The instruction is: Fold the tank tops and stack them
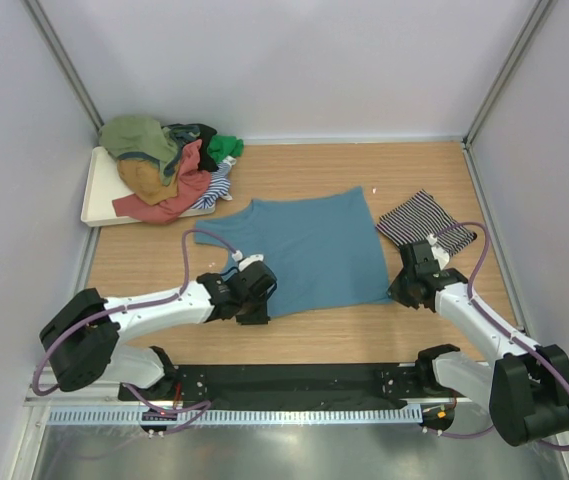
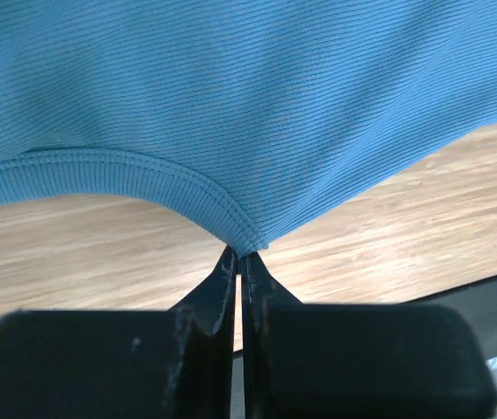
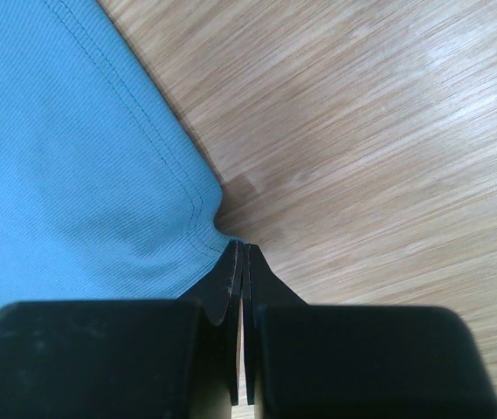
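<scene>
A plain teal-blue tank top lies spread flat in the middle of the wooden table. My left gripper is shut on its near left edge, pinching the ribbed hem at the fingertips. My right gripper is shut on the near right corner of the same top. A folded black-and-white striped tank top rests to the right of the teal one. More tank tops in olive, coral, mustard and green sit in a heap at the back left.
The heap rests partly on a white tray at the back left. Grey walls close the table on three sides. A black rail with the arm bases runs along the near edge.
</scene>
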You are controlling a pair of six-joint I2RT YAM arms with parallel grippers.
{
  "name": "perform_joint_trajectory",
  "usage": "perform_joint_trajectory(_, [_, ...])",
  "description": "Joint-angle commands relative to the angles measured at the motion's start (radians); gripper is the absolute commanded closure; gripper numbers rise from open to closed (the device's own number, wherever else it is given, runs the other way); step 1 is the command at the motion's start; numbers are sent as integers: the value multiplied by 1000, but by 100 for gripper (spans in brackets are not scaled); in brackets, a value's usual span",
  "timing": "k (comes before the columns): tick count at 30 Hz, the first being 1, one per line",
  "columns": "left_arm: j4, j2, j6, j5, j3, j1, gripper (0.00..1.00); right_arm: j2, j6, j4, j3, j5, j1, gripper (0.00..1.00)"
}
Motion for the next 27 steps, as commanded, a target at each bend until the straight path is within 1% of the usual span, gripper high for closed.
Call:
perform_joint_trajectory(1, [-33,-55,-10,16,-20,-5,100,-19,8,0,4,-2,3,99])
perform_joint_trajectory(4, [-40,-59,-4,24,-18,-3,100,-11,-9,-6,20,-10,3,98])
perform_joint_trajectory(8, [-19,-50,8,54,-17,0,100,4,-32,-62,82,57,2,99])
perform_joint_trajectory(12, [18,-32,38,102,-9,55,100,27,-55,-60,140,53,2,99])
perform_joint_trajectory(13, [18,-23,56,129,-1,66,100,52,-58,-59,151,50,2,99])
perform_joint_trajectory(16, [9,2,87,149,40,107,100,111,-73,-62,223,30,2,99])
perform_joint_trajectory(21, [-20,22,134,205,94,187,100,202,-90,-48,298,31,3,99])
perform_joint_trajectory(27, [-100,76,211,206,213,244,100,325,-107,-43,399,73,3,99])
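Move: Both grippers already pinch the near edge of the spread blue tank top, just above the table. The far edge lies about 27 cm ahead of the left hand and 2 cm to its left. From the right hand, the far hem corner is some 27 cm ahead and 7 cm left, while the folded striped top sits about 18 cm ahead and 8 cm right. The clothes tray is roughly 31 cm ahead and 22 cm left of the left hand. Keep both grippers shut on the blue tank top's near edge and start carrying it forward towards the far edge. Lift the right hand about 3.5 cm as it sets off, then run it level, some 6.5 cm forward in all. Ease the left back barely a centimetre first, then bring it forward about 5 cm, rising towards the end. ##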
